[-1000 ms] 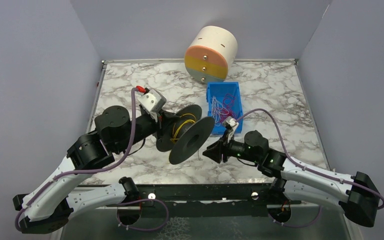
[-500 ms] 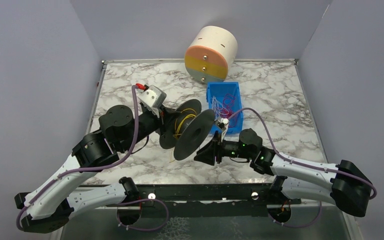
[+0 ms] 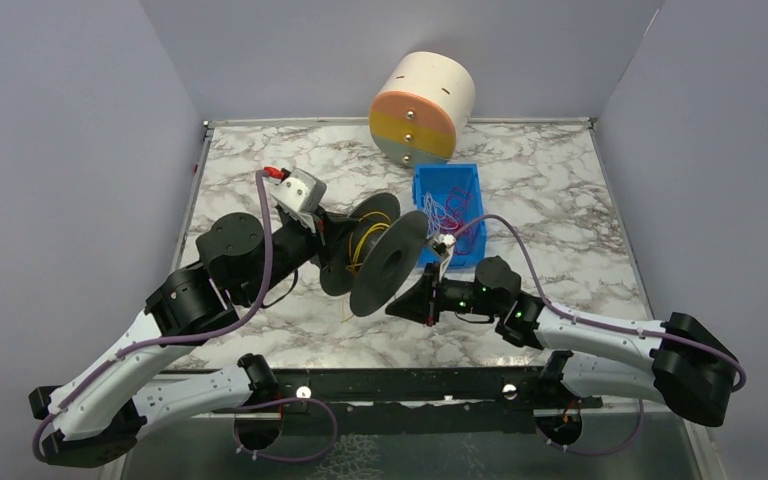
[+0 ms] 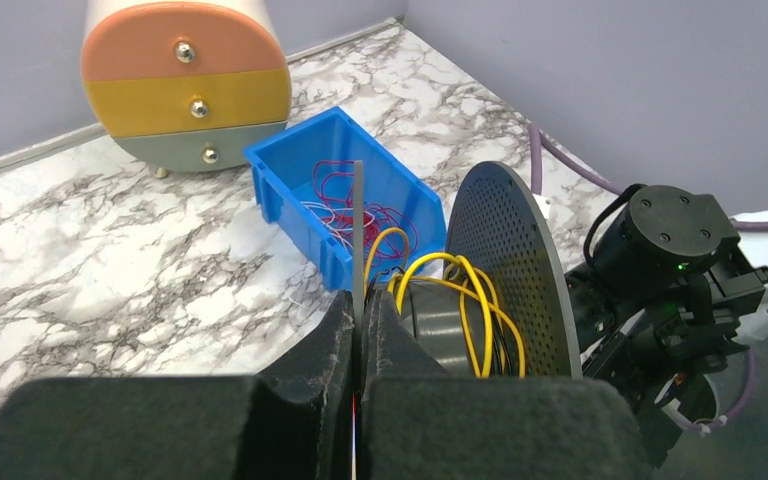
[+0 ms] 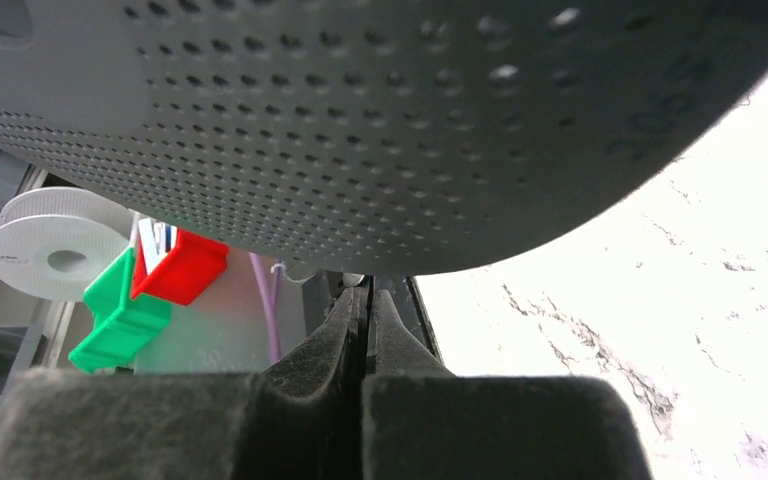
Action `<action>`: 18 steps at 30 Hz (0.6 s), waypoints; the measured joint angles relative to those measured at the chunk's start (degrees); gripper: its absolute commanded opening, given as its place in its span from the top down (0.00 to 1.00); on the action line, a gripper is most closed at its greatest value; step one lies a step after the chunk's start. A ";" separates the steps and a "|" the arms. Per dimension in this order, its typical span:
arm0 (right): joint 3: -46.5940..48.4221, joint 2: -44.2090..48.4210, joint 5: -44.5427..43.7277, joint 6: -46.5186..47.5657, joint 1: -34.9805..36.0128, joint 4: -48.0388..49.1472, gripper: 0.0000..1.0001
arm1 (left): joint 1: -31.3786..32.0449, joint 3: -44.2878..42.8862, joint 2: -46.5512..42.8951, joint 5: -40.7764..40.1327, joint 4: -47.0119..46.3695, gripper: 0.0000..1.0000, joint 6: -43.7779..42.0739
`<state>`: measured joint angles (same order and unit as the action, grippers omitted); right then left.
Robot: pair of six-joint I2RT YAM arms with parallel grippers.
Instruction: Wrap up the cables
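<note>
My left gripper (image 4: 358,305) is shut on the thin near flange (image 4: 358,230) of a black spool (image 3: 375,255), holding it above the table. Loops of yellow cable (image 4: 465,295) lie around the spool's hub, and the perforated far flange (image 4: 505,265) stands to their right. More cables (image 3: 444,210), red, purple and white, lie tangled in the blue bin (image 3: 470,180). My right gripper (image 3: 392,308) sits at the lower edge of the far flange (image 5: 380,130), shut. No cable shows between its fingers (image 5: 345,320).
A round drawer unit (image 3: 422,95) with orange, yellow and grey fronts stands at the back, just behind the blue bin. The table's front edge (image 3: 360,372) lies close below my right gripper. Grey walls enclose three sides.
My right gripper has slid left under the spool's far flange and gone from partly open to shut. The left arm has carried the spool slightly back.
</note>
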<state>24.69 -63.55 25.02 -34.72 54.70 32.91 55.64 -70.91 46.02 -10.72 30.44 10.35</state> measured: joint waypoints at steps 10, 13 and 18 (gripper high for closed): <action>-0.04 -4.20 -1.03 -1.73 4.87 3.85 0.99 | 0.00 4.85 -0.02 -8.61 -4.63 1.00 4.07; -0.02 -5.35 -2.51 -1.86 6.91 4.07 0.99 | -0.02 6.19 1.07 -12.79 -5.57 1.00 5.18; 0.55 -6.99 -4.92 -1.86 9.49 4.28 0.99 | 0.00 7.76 3.76 -18.49 -6.78 1.00 6.43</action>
<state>25.23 -70.54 20.10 -36.58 64.18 37.19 55.64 -63.16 49.78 -29.21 23.66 16.78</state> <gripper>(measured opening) 0.020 0.019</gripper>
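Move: My left hand already pinches the near flange of the spool; the spool's middle is some 6 cm to its right, 1 cm back and 3 cm below. From my shut right hand, that spool is about 14 cm above and 3 cm to the left, level fore and aft. The blue box on the table lies roughly 22 cm ahead and 12 cm to the right of my right hand, 14 cm lower. I draw the dark cable in my shut right fingers back and to the left, sinking a little, about 5 cm in all, away from the spool above. Meanwhile my left hand keeps its pinch on the flange and takes the spool forward and down by 7 cm, swinging it nearly 20 degrees counter-clockwise. ##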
